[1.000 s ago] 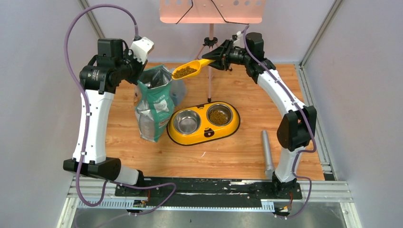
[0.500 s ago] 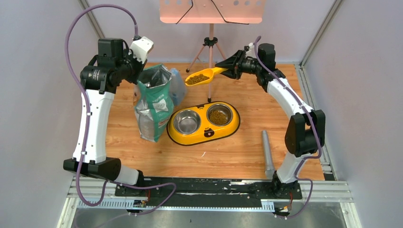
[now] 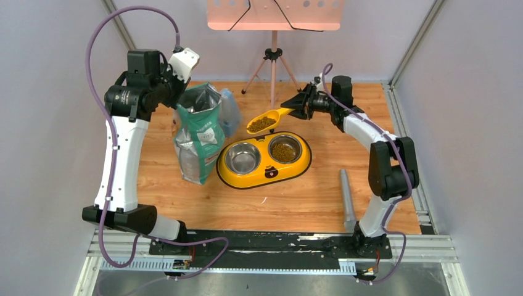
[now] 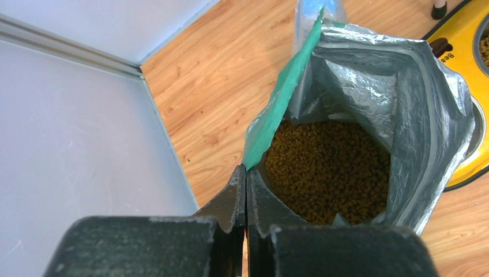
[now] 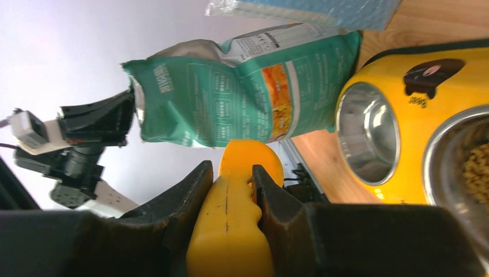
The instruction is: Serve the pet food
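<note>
The pet food shows as brown kibble heaped in an orange-yellow scoop point(image 3: 262, 123), which hangs just above the back of a yellow double bowl point(image 3: 265, 174). My right gripper point(image 3: 296, 109) is shut on the scoop's handle point(image 5: 230, 225). More kibble point(image 3: 284, 151) lies in the right bowl, and the left bowl point(image 3: 242, 158) holds none. A green-and-white bag point(image 3: 198, 139) stands open to the left, full of kibble point(image 4: 328, 167). My left gripper point(image 4: 245, 168) is shut on the bag's green rim point(image 4: 271, 124) and holds the mouth open.
A metal cylinder point(image 3: 346, 197) lies on the wooden floor at the near right. A tripod stand point(image 3: 272, 68) rises behind the bowls. A blue-and-clear packet point(image 3: 230, 111) leans behind the bag. Grey walls close in left, right and back.
My right arm has carried the loaded scoop down and to the right, from beside the bag's mouth to just above the bowls. The left arm and the bag have not moved.
</note>
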Controlling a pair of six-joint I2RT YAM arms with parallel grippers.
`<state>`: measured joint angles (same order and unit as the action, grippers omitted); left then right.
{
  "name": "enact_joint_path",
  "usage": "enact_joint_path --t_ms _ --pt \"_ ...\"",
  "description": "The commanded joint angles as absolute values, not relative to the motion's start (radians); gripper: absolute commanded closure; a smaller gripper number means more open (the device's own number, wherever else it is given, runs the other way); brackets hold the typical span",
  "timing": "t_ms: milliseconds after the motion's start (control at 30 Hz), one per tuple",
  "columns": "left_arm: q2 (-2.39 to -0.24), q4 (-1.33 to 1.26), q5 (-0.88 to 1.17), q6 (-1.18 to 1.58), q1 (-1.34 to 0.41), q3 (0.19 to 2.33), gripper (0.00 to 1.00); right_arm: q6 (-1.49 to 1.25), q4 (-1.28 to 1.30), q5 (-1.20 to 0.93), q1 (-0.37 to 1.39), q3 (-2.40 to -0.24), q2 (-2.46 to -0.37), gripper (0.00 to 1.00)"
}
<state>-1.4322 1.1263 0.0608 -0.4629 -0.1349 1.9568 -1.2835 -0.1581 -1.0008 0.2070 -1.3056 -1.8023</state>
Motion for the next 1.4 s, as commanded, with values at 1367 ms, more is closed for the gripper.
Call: enact_joint_path --t_ms 1367 --pt "-1.328 0.924 0.108 -0.411 -0.13 1.976 1.0 0.15 0.265 -0.14 0.711 -1.549 -1.67 1.0"
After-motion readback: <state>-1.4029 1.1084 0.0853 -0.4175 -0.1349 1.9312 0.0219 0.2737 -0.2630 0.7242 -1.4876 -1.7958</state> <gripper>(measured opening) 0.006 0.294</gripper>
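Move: The left bowl, still empty, lies about 8 cm back, 15 cm left and 20 cm below the right hand, which already holds the kibble-filled scoop. The right bowl, already with kibble, sits 14 cm to the left bowl's right and 4 cm farther out; the food bag stands some 13 cm to the left bowl's left, about level with it. From the left hand, the left bowl is roughly 21 cm right, 2 cm back and 34 cm below. The loaded scoop is carried down about 9 cm, then left some 11 cm and back 5 cm over the left bowl, rising again about 4 cm at the end. On the way the right wrist rolls it roughly 75 degrees, its open top tipping back towards the base and its nose dipping; those fingers keep their hold. The left hand still pinches the bag's rim, nearly still. ##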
